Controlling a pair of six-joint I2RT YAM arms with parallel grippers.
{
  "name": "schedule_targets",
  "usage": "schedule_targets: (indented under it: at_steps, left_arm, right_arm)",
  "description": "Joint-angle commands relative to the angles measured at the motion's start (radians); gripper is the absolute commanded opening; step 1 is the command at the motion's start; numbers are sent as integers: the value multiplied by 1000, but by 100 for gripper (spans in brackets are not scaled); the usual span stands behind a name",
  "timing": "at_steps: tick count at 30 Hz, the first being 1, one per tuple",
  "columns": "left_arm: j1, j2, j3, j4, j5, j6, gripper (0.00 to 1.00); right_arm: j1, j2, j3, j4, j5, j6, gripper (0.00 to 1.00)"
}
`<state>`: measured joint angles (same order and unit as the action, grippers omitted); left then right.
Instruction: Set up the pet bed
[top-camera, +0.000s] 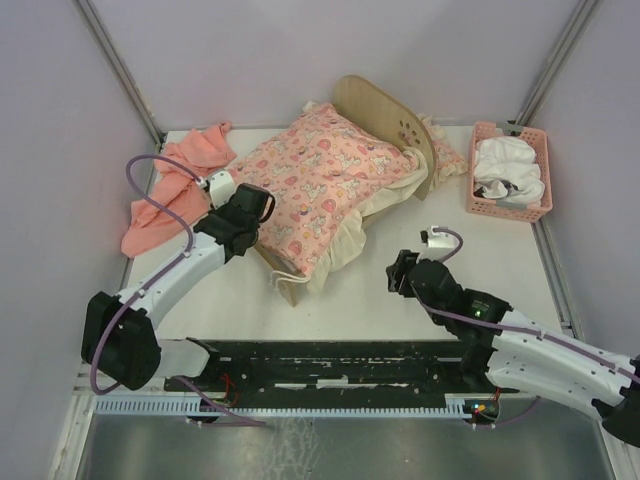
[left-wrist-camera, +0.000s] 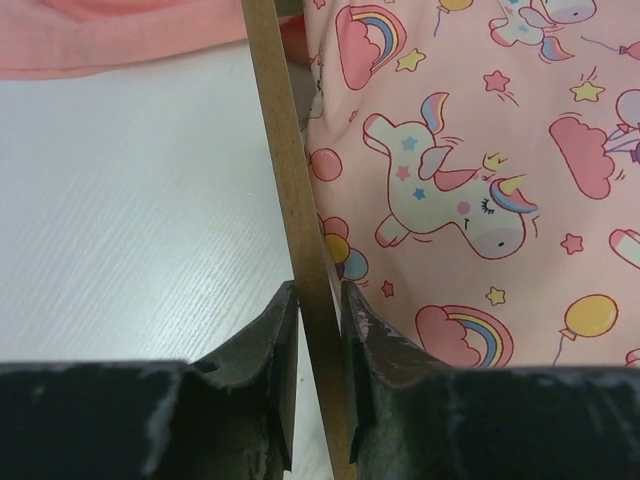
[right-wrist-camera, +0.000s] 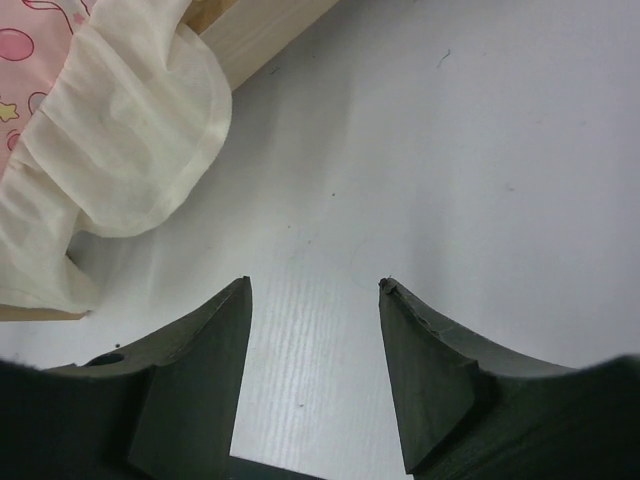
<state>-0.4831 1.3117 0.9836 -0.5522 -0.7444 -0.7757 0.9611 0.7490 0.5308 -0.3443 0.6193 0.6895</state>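
Observation:
The pet bed stands slantwise mid-table, its rounded light-wood headboard at the far right. A pink unicorn-print cushion with a cream frill covers its base. My left gripper is at the bed's left side. In the left wrist view the left gripper is shut on the thin wooden side rail, with the cushion just to its right. My right gripper hovers over bare table to the right of the bed's near end. In the right wrist view the right gripper is open and holds nothing, with the frill at upper left.
A salmon-pink cloth lies crumpled at the far left, close to my left arm. A pink plastic basket holding white fabric stands at the far right, by the headboard. The table's side edges run close to both.

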Motion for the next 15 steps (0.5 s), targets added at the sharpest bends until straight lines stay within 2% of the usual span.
schedule_targets:
  at_steps: [1,5,7,10,15]
  left_arm:
    - [7,-21,99,109,-8,59,36]
    - [6,-85,79,53,3,53,68]
    - [7,-136,60,37,28,76,77]
    - [6,-246,24,41,83,156,80]
    - [5,-509,-131,193,420,388,75]
  right_arm:
    - [4,71,68,50,-34,283,61]
    - [10,159,79,106,-84,519,59]
    - [32,201,91,134,-102,615,58]
    - [90,267,141,190,-95,678,58]
    - [182,383,236,225,-42,781,59]
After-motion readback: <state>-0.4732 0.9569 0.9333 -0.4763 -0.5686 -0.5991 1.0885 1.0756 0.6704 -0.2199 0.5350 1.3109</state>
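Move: The footboard is pinched by its top edge between the left fingers; its middle lies some 6 cm back and 4 cm right of that hand, 4 cm lower, with the coral blanket about 9 cm left and 3 cm ahead. From the right hand, the bed's near corner is roughly 20 cm left and 5 cm back, 6 cm lower; the cream ruffle's near corner is about 16 cm left, 3 cm back and 8 cm down. The footboard comes free of the left fingers as they spread wide; that hand rises off its top edge by about 8 cm, then also draws back a little, its fingers swinging slightly right. The near corner of the bed is meanwhile approached by the right hand, which sweeps left some 11 cm, speeding up, rolling its left side up and tipping its fingers further down, still open and touching nothing. ##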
